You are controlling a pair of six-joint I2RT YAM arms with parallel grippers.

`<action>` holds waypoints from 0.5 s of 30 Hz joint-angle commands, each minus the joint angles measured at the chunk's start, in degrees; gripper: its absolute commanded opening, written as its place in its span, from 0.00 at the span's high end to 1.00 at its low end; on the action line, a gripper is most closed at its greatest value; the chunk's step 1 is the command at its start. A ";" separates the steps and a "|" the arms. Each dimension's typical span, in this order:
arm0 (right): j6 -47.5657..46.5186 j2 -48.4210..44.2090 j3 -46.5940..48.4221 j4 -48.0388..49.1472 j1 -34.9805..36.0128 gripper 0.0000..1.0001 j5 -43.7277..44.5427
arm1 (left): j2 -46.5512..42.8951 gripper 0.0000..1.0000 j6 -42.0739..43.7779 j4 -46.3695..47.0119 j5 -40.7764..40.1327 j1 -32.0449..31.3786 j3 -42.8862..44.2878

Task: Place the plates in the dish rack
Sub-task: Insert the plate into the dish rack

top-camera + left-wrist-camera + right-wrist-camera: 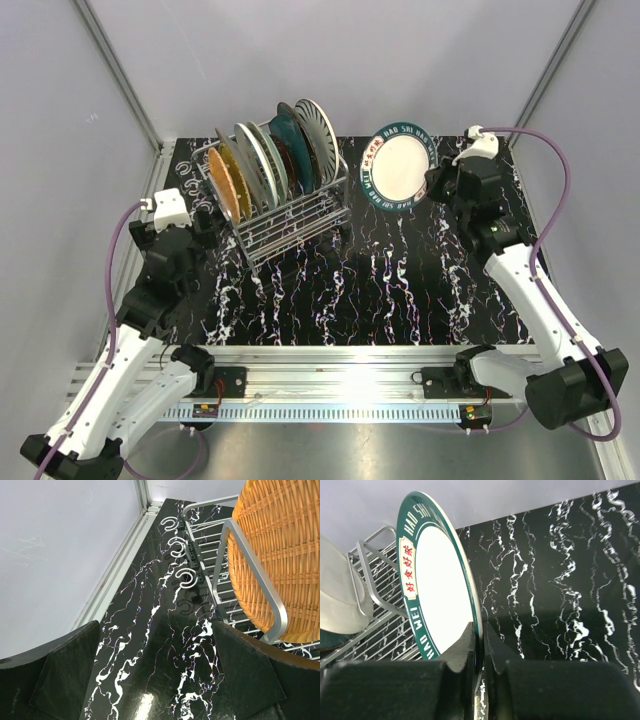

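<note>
The silver wire dish rack (300,215) stands at the back left of the table. Several plates stand upright in it, from an orange woven one (225,180) at its near end to a black-and-white striped one (318,125) at its far end. My right gripper (432,186) is shut on the rim of a white plate with a green lettered border (400,166), held on edge in the air to the right of the rack. The right wrist view shows the fingers (481,645) pinching that plate (440,585). My left gripper (205,226) is open and empty beside the rack's near-left corner.
In the left wrist view the orange woven plate (280,545) leans behind the rack's side rail (250,575), and white hooks (186,577) stick out from the rack over the black marbled table (150,645). Grey walls enclose the back and sides.
</note>
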 commanded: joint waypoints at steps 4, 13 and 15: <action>-5.13 -4.23 5.78 3.02 6.61 1.00 12.75 | -0.16 0.01 0.42 3.38 -0.55 0.30 -0.60; -10.49 -3.00 8.50 2.93 15.04 1.00 20.32 | -0.86 0.01 0.24 3.29 -0.02 0.39 -0.60; -11.46 -3.00 8.59 3.54 16.19 1.00 22.16 | -0.78 0.01 0.24 3.38 0.15 0.30 -0.60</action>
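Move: The right hand already holds the green-rimmed plate by its edge, aloft. The free slot at the rack's right end lies about 23 cm to its left, 12 cm ahead and 18 cm below; the striped plate stands roughly 27 cm left, 14 cm ahead and 14 cm down. From the idle left hand the slot is some 37 cm right, 24 cm ahead and 15 cm lower. Keeping its pinch on the plate, the right hand rises about 5 cm, edging left and back, rolling left-side-down some 10 degrees. ##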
